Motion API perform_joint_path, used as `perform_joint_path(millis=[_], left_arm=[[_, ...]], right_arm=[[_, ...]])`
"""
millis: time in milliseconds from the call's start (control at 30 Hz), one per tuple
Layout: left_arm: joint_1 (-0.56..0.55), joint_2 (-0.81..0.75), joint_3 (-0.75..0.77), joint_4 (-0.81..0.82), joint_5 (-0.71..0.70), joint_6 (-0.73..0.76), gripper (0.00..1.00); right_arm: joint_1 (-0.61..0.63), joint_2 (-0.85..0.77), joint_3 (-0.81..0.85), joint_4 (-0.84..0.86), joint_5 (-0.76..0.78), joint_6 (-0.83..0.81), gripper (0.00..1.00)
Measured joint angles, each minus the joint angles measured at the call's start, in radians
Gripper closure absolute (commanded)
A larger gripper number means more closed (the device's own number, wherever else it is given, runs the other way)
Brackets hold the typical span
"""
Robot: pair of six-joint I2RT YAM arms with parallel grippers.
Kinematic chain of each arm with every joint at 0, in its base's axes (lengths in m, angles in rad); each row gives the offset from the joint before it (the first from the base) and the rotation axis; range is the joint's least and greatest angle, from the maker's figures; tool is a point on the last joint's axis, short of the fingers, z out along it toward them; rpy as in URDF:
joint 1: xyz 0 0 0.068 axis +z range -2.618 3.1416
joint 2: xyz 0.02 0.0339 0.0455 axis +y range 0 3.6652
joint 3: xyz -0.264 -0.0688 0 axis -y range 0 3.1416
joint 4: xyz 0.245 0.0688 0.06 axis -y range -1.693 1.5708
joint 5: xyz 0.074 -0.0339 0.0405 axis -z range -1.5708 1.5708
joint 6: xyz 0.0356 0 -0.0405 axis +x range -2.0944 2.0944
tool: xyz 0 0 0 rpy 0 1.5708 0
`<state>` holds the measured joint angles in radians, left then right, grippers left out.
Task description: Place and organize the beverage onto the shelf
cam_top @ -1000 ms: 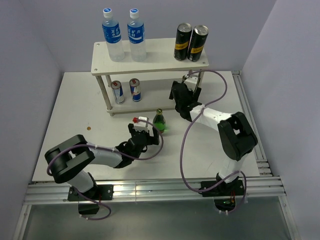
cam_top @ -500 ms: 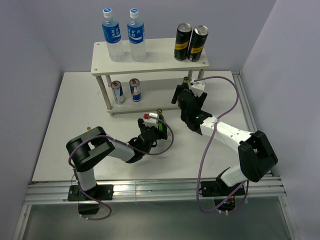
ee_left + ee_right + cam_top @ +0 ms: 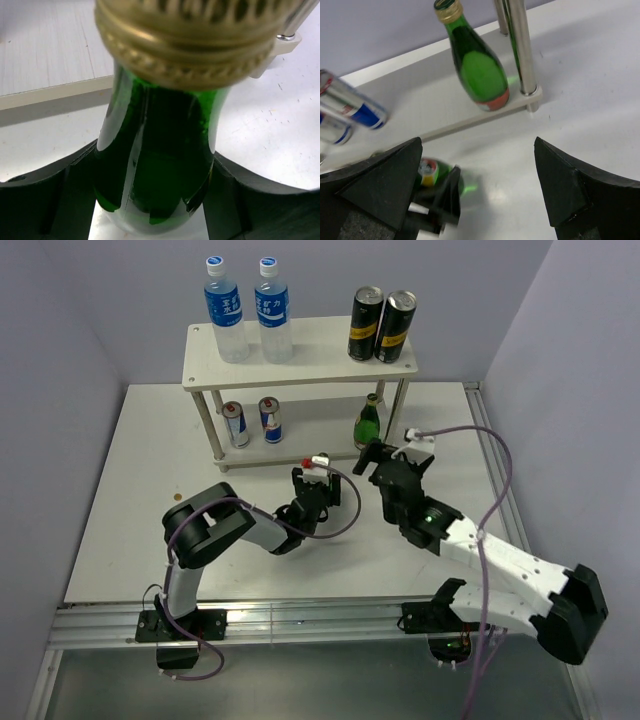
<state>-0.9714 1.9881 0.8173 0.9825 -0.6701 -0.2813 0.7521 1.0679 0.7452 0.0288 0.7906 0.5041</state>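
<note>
The shelf (image 3: 310, 350) stands at the back of the table. Its top board carries two water bottles (image 3: 245, 310) and two black cans (image 3: 382, 325). On its lower board (image 3: 515, 102) are two blue-and-silver cans (image 3: 253, 421) and an upright green bottle (image 3: 370, 421) (image 3: 477, 70). A second green bottle (image 3: 160, 140) with a gold cap stands on the table in front of the shelf, and my left gripper (image 3: 318, 495) (image 3: 155, 195) is shut on its body. My right gripper (image 3: 385, 465) (image 3: 480, 185) hangs open and empty, a little in front of the shelf's right end.
A shelf leg (image 3: 520, 50) rises just right of the shelved green bottle. Grey walls close in the table on the left, back and right. A metal rail (image 3: 300, 620) runs along the near edge, and the right arm's cable (image 3: 490, 470) loops over the table's right side.
My left gripper moved right and forward around the green bottle on the table and closed on it. My right gripper drew back from the shelf, leaving the other green bottle on the lower board.
</note>
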Motion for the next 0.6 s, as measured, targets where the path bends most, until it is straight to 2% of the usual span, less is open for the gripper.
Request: perform_joint_path(millis=[67,100,167,367,600], left_arm=[[0.003,0.005,0.007,0.0,-0.002,0.003,0.7],[0.006,0.006,0.009,-0.001,-0.002,0.004,0.85],[0.008,0.006,0.012,-0.005,-0.003,0.005,1.0],[0.01,0.006,0.033,-0.041,-0.016,0.008,1.0],[0.022,-0.012,0.098,-0.182,-0.016,0.06,1.0]], right_arm=[[0.038,-0.075,-0.029,-0.031,0.017,0.014,0.0],[0.064,-0.116,-0.044,-0.055,0.03,0.022,0.0],[0.112,-0.19,-0.062,-0.105,0.048,0.037,0.0],[0.222,-0.334,-0.066,-0.256,0.126,0.084,0.0],[0.245,-0.515,-0.137,-0.422,0.174,0.13,0.0]])
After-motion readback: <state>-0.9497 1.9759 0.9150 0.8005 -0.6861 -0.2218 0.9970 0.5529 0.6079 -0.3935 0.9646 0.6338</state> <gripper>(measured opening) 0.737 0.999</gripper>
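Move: On the lower shelf, the green bottle already set down stands some 12 cm ahead of the left hand, 12 cm to its right and 5 cm higher; the second green bottle, already gripped in that hand, seems bound beside it. The nearer Red Bull can is about 13 cm ahead and 12 cm left of the left hand, slightly higher. From the right hand, the shelved bottle lies about 17 cm ahead, 1 cm left and 10 cm down; the held bottle is 5 cm ahead, 13 cm left and 15 cm below. Backing away from the shelved bottle with fingers wide open, the right hand retreats about 10 cm, rising slightly at first, then veering some 4 cm right as it sinks again. The left hand keeps its pinch on the other green bottle and creeps 1.5 cm forward towards the lower shelf, barely rising while it rolls its left side up about 5 degrees. ##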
